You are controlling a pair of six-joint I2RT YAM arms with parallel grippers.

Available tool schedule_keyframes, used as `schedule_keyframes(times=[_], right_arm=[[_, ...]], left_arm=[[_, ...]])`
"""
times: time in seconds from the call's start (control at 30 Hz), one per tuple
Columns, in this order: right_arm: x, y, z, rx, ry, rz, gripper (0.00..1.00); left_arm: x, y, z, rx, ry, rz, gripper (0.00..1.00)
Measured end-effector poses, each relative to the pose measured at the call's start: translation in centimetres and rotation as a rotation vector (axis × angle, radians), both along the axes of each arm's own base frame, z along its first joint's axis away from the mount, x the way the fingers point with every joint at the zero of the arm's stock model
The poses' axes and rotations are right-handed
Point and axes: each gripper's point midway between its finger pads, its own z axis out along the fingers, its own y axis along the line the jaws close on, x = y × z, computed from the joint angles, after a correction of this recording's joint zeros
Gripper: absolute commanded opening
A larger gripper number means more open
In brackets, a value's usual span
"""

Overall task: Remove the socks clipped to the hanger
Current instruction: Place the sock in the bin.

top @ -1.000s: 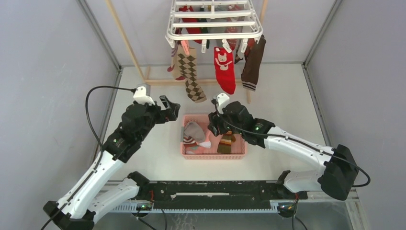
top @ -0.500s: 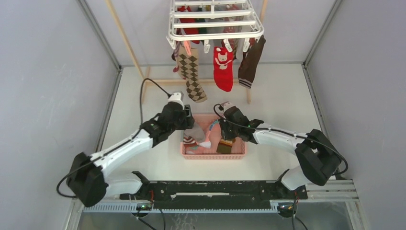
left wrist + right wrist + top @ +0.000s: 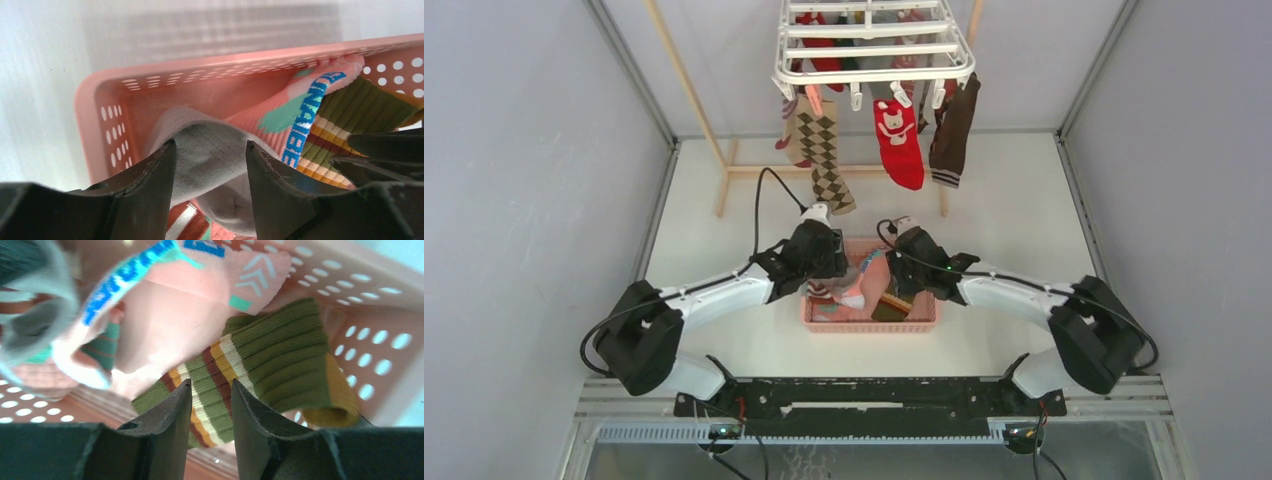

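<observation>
The white hanger [image 3: 874, 50] hangs at the back, with an argyle sock [image 3: 824, 150], a red sock [image 3: 900, 145] and a dark brown sock [image 3: 951, 135] clipped along its front, and more socks behind them. Both arms reach into the pink basket [image 3: 921, 322]. My left gripper [image 3: 829, 265] [image 3: 210, 150] stands about half open over a hump of a grey sock [image 3: 200, 132]. My right gripper [image 3: 894, 278] [image 3: 211, 385] stands narrowly open, its tips just over a green striped sock [image 3: 270, 355] lying flat. Between them lies a pink sock [image 3: 165, 325] with blue lettering.
A light wooden pole rack [image 3: 689, 90] carries the hanger; its foot bar [image 3: 774, 172] lies on the table behind the basket. Grey walls close in on the left and right. The arm bases sit on a black rail [image 3: 864, 395] at the near edge.
Both arms have dropped into the basket. The left gripper swung in from the left and half closed over the grey sock. The right gripper's jaws narrowed. The hanging socks swayed a little.
</observation>
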Motion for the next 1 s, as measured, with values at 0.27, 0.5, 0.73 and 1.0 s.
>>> schedule_keyframes(times=[0.27, 0.5, 0.73, 1.0], right_arm=[[-1.0, 0.5, 9.0, 0.176, -0.183, 0.033, 0.51], [-4.5, -0.5, 15.3, 0.335, -0.299, 0.075, 0.97], [-7.0, -1.5, 17.9, 0.432, -0.313, 0.102, 1.00], [-9.2, -2.1, 17.6, 0.453, -0.251, 0.137, 1.00]], left_arm=[[-0.7, -0.4, 1.8, -0.034, -0.035, -0.020, 0.92], [-2.7, 2.0, 10.6, -0.168, -0.207, -0.007, 1.00], [-5.6, 5.6, 15.4, -0.226, -0.311, 0.015, 1.00], [-7.8, 8.1, 17.1, -0.255, -0.354, 0.034, 1.00]])
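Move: The grey sock lies right at the left hand's fingertips, about 3 cm below and 1 cm to its left; the bin's left rim is some 8 cm to that hand's left, level ahead, and the pink sock some 7 cm to its right, level ahead. The striped olive sock lies about 3 cm straight below the right hand; the pink sock is some 5 cm to that hand's left and 2 cm farther out. Both hands rise some 17 cm from the bin, drawing back, fingers opening wide, the left also veering left. ##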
